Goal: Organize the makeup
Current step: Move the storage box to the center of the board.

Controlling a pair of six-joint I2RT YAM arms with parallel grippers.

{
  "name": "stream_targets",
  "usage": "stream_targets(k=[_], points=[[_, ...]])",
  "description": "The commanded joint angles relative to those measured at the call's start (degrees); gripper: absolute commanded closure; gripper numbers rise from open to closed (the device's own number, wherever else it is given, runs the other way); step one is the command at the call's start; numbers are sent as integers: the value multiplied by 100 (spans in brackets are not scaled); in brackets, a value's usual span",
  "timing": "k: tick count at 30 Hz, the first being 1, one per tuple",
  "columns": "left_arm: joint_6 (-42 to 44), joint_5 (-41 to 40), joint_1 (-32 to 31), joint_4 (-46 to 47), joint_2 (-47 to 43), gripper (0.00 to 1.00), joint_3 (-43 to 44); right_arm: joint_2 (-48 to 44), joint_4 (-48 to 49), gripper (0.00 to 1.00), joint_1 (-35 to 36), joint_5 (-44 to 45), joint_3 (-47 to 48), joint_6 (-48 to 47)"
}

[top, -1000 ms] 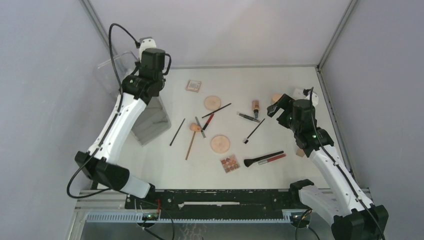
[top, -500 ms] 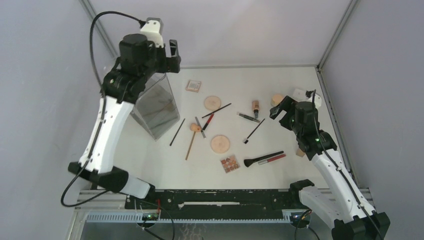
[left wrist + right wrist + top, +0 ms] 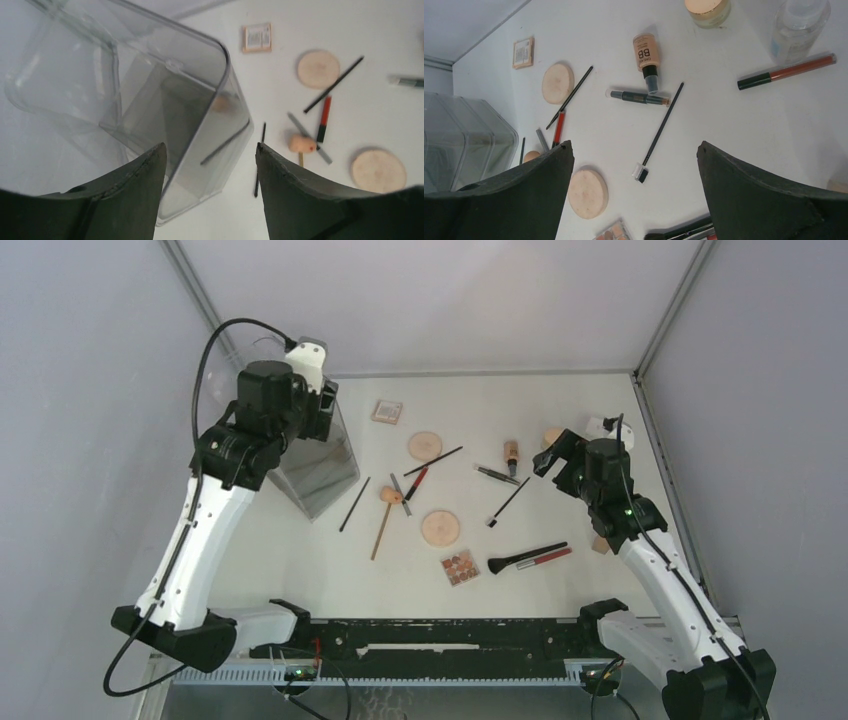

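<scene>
The makeup lies scattered on the white table: two peach discs (image 3: 425, 446) (image 3: 440, 528), a square palette (image 3: 387, 412), a tan bottle (image 3: 511, 455), a jar (image 3: 707, 10), thin black brushes (image 3: 354, 504), a red pencil (image 3: 416, 483) and a sponge (image 3: 388, 496). My left gripper (image 3: 325, 410) (image 3: 210, 146) hangs open above the clear organizer (image 3: 320, 470) (image 3: 165, 100), touching nothing. Over the right side my right gripper (image 3: 556, 455) (image 3: 634, 143) stands wide open and empty above a brow brush (image 3: 659, 132).
A second palette (image 3: 460, 567), a big black brush (image 3: 527, 557) and a red pencil (image 3: 545, 558) lie near the front. A clear bottle (image 3: 799, 22) and a lip pencil (image 3: 786, 71) sit at the far right. Grey walls close in on the left and right.
The left gripper opened and let go of the organizer, which now sits a little further right than a second ago. It rose, then came back down. The right arm barely moved.
</scene>
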Motion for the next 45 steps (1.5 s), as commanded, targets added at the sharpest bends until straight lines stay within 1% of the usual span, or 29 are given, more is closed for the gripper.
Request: stream_targets(k=[1, 4, 7, 9, 12, 17, 20, 22, 25, 32, 34, 36, 39, 43, 44, 45], points=[[-43, -111, 35, -273, -7, 30, -315, -160, 198, 1, -36, 59, 28, -119], [-164, -159, 35, -235, -26, 36, -460, -158, 225, 1, -43, 64, 26, -152], [-201, -209, 33, -218, -37, 49, -544, -137, 286, 1, -45, 10, 26, -168], [-228, -284, 34, -213, -13, 53, -572, -113, 295, 1, -44, 1, 26, -146], [-222, -412, 34, -186, -8, 52, -571, -65, 317, 1, -45, -26, 26, -119], [-235, -286, 32, -32, -255, 39, -434, -68, 259, 1, -45, -5, 30, -82], [-214, -471, 33, 289, -555, 35, -521, -61, 223, 1, -45, 32, 31, -73], [-96, -627, 46, 381, -547, 35, -574, -46, 218, 1, -45, 30, 28, -58], [17, -686, 118, 225, -262, 36, -493, -9, 224, 1, -44, -19, 26, -51], [-19, -627, 165, 206, 26, 52, -617, -80, 112, 1, -45, 15, 28, -45], [-10, -660, 165, 193, 56, 58, -633, -94, 78, 1, -40, 54, 27, -58], [-5, -658, 167, 178, 77, 68, -634, -94, 74, 2, -44, 73, 30, -45], [-18, -635, 170, 182, 82, 78, -643, -87, 77, 1, -45, 67, 26, -22], [-21, -663, 168, 184, 93, 84, -654, -57, 112, 2, -45, 41, 26, -17], [-15, -676, 175, 190, 103, 83, -650, -51, 117, 2, -43, 46, 26, -15], [-11, -686, 175, 199, 111, 81, -652, -55, 107, 2, -44, 42, 32, -18]])
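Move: My left hand hangs open just above the storage box's front-right rim: the stretch I want is about 4 cm below, 3 cm to the left and 1 cm ahead. The box's middle lies roughly 8 cm ahead, 6 cm left and 20 cm down. On the table some 36 cm below, a thin brush lies about 4 cm right and 2 cm ahead, and the sponge 10 cm right and 3 cm ahead. From my right hand the box is about 49 cm left, 12 cm ahead and 4 cm lower. I lower my left hand about 5 cm to the storage box's front-right rim, tipping the fingers down a little and half closing them. I lift nearly 4 cm, opening slightly and shifting left, then come down again and forward, ending some 2.5 cm left of my start, turned slightly counter-clockwise. There I close the fingers almost shut, pinching the rim. ##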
